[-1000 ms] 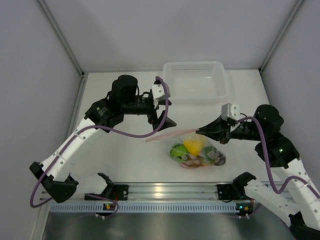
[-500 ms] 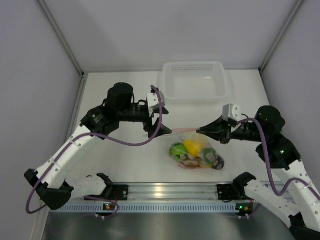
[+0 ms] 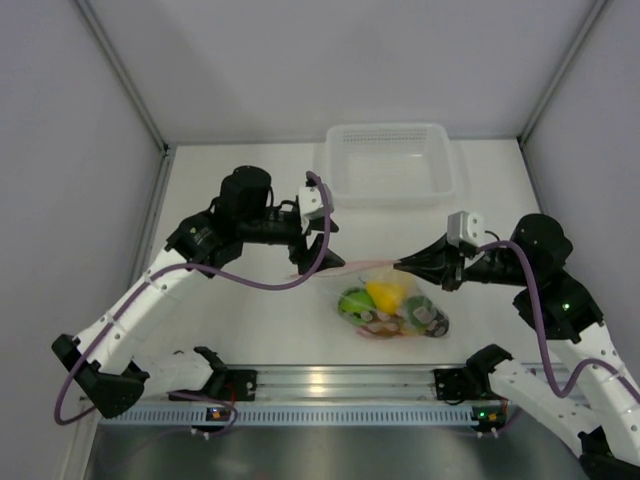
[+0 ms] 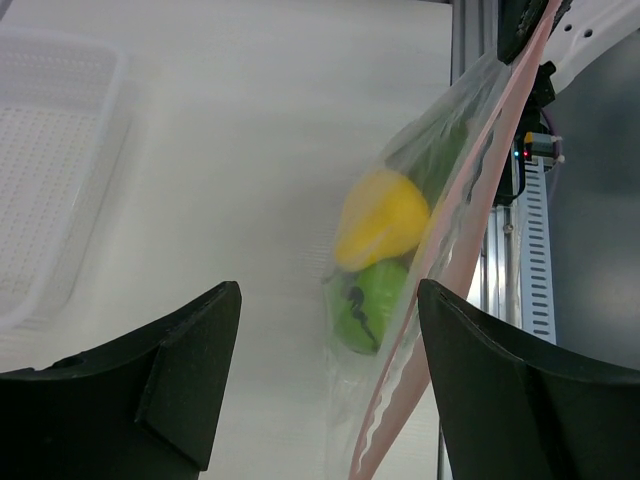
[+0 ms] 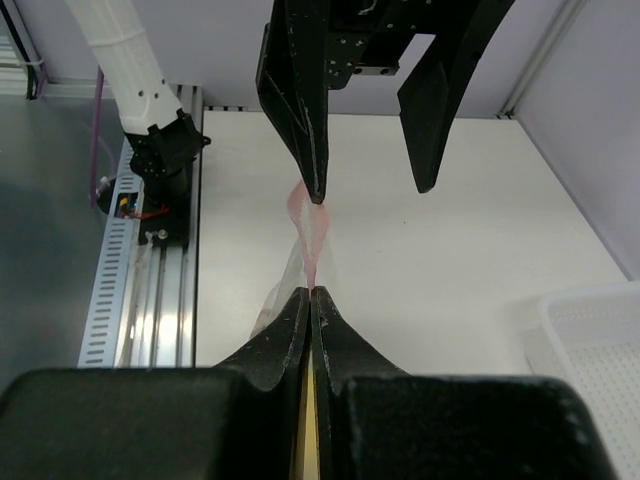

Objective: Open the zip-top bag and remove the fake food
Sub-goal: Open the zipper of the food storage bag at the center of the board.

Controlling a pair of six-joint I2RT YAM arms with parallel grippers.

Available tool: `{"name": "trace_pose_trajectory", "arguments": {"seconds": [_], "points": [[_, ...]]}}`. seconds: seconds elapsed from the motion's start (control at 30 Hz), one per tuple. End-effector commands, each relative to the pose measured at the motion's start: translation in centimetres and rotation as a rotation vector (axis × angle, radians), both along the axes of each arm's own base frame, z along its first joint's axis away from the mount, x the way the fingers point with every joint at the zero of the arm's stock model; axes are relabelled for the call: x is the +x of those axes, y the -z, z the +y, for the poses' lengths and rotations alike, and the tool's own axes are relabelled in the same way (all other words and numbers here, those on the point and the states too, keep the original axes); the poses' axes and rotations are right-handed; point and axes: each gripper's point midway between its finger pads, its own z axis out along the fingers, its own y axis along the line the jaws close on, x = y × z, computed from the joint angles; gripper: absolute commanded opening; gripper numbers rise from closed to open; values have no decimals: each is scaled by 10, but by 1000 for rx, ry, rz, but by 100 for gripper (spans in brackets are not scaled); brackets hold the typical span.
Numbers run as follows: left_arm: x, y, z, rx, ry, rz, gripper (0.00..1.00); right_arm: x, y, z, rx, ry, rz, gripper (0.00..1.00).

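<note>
The zip-top bag (image 3: 400, 300) lies right of centre on the table, its pink zip strip (image 3: 352, 267) lifted and stretched leftward. Inside are the fake food pieces, among them a yellow fruit (image 3: 384, 291) and a green one with black marks (image 4: 362, 305). My right gripper (image 3: 402, 265) is shut on the strip's right end, which shows in the right wrist view as the pink strip (image 5: 311, 225) leaving the closed tips. My left gripper (image 4: 330, 292) is open and the strip's free left end passes under its right finger (image 4: 520, 390).
A white perforated tray (image 3: 388, 133) stands at the back of the table, behind both grippers. An aluminium rail (image 3: 340, 380) runs along the near edge. Grey walls close in the left, right and back sides.
My left gripper dipped leftward, then came back down over the strip's free end with its jaws narrowing. The right gripper kept its hold and barely moved.
</note>
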Motion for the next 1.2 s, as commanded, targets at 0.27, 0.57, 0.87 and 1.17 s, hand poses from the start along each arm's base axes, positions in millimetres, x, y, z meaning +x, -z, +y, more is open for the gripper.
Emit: {"name": "trace_pose_trajectory", "arguments": {"seconds": [0.27, 0.57, 0.87, 1.17], "points": [[-10, -1, -6, -36, 84, 8, 73, -2, -16, 2, 39, -18, -86, 0], [-8, 0, -4, -30, 62, 6, 65, -3, -17, 1, 42, -18, -88, 0], [-3, 17, -10, 1, 60, 54, 62, -7, -21, 2, 54, -38, -90, 0], [-9, 8, -6, -19, 76, 27, 18, -7, -19, 2, 55, -36, -90, 0]]}}
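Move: The free stretch of the bag's pink zip edge lies just inside the left hand's rear finger, about 2 cm back of the hand point and 3 cm below. The yellow pear in the bag is some 13 cm to the right, 8 cm back and 10 cm down; the green fruit is 6 cm right, 9 cm back and 12 cm down. From the right hand, pinching the other end, that free stretch lies about 15 cm left, 2 cm ahead and level. The left fingers close from about three-quarters open to nearly shut, coming to pinch the far lip of the bag's zip edge between their tips. Before that the hand eases back about 1 cm towards the edge, then dips some 2 cm onto it with only a slight wrist tilt. The right hand stays put and keeps its pinch on the edge's right end. ##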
